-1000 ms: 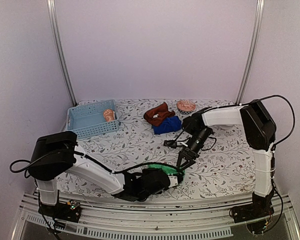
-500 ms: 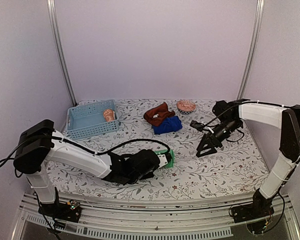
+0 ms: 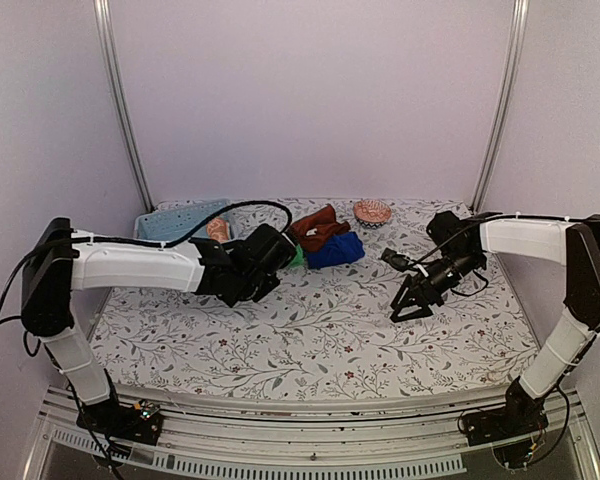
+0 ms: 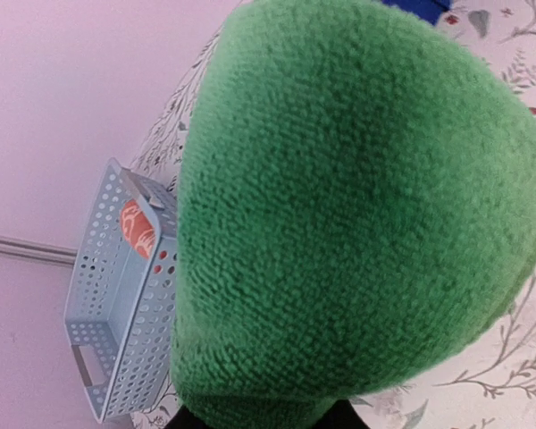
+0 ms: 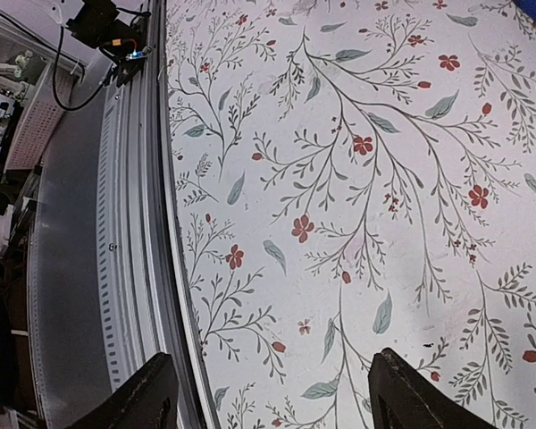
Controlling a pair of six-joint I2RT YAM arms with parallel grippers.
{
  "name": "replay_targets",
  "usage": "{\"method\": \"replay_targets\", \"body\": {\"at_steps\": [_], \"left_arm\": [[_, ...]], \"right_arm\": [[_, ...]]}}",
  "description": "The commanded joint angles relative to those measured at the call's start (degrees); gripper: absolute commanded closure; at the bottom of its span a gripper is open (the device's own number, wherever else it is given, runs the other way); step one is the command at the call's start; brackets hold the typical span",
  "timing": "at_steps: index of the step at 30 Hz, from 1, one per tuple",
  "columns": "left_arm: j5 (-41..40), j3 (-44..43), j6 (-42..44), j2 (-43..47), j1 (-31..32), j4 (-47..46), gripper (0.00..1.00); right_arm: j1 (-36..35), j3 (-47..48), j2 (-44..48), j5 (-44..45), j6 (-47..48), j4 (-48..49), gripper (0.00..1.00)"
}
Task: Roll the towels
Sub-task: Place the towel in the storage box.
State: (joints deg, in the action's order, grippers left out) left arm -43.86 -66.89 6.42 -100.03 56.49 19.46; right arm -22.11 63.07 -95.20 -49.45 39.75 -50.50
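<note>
My left gripper (image 3: 286, 257) is shut on the rolled green towel (image 3: 297, 257), held above the table just right of the basket. In the left wrist view the green towel (image 4: 357, 206) fills most of the picture and hides the fingers. An orange patterned towel (image 3: 217, 229) lies rolled in the basket. The rust-brown towel (image 3: 318, 228) and the deep blue towel (image 3: 337, 250) lie crumpled together at the back middle. My right gripper (image 3: 410, 302) hangs open over the right part of the table, with only floral cloth between its fingertips (image 5: 152, 393).
The light blue slotted basket (image 3: 175, 226) stands at the back left, partly behind my left arm, and also shows in the left wrist view as the basket (image 4: 116, 313). A small patterned bowl (image 3: 372, 211) sits at the back right. The table's near edge and metal rail (image 5: 134, 268) lie left in the right wrist view.
My left arm has carried the green towel from near the front edge up to the back beside the basket. The right gripper opened wider and swung to the right.
</note>
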Motion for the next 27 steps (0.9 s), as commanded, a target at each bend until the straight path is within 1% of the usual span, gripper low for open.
{"method": "replay_targets", "body": {"at_steps": [1,6,11,15,20,24,27], "left_arm": [[-2.8,-6.1,-4.2,0.2,-5.4,8.4,1.0],[-6.0,-13.6,-8.0,-4.0,-10.7,15.9,1.0],[-5.9,-20.9,-13.0,-7.4,-16.9,22.0,1.0],[-3.5,-25.4,-15.8,-9.8,-21.5,25.0,1.0],[-1.3,-28.8,-17.1,-12.1,-26.4,25.1,1.0],[0.6,-32.1,-19.0,-16.1,-30.4,26.6,1.0],[0.6,-36.4,-21.6,-19.3,-33.3,29.5,1.0]], "right_arm": [[-0.2,-1.1,1.4,-2.8,0.1,1.4,0.25],[-0.2,-1.2,1.2,-2.7,0.6,0.9,0.25],[-0.2,-1.5,1.1,-2.7,1.1,0.8,0.25],[-0.2,-1.8,0.5,-2.0,1.3,0.7,0.25],[-0.2,-2.0,0.6,-2.3,1.6,0.5,0.25],[-0.2,-2.0,0.4,-2.1,1.9,0.2,0.25],[-0.2,-2.1,0.5,-1.6,2.1,0.2,0.25]]}}
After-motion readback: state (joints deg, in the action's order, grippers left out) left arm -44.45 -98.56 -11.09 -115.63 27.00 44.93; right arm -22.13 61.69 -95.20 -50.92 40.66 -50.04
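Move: The left hand already holds the rolled green towel; the storage box it is bound for has its middle about 18 cm ahead, 21 cm to the left and 10 cm below. In the box's right part lies the orange towel, some 18 cm ahead and 14 cm left. The blue towel is about 15 cm ahead and 11 cm right, the brown one 20 cm ahead and 7 cm right. From the idle right hand the box lies roughly 28 cm ahead and 43 cm left. Leftward and forward in one steady diagonal sweep of some 23 cm, the left hand carries the green towel away from the blue and brown towels to over the storage box. It climbs about 4 cm early on, then runs nearly level and sinks slightly at the end. Meanwhile it swings about 40 degrees counter-clockwise, fingers keeping their hold. ##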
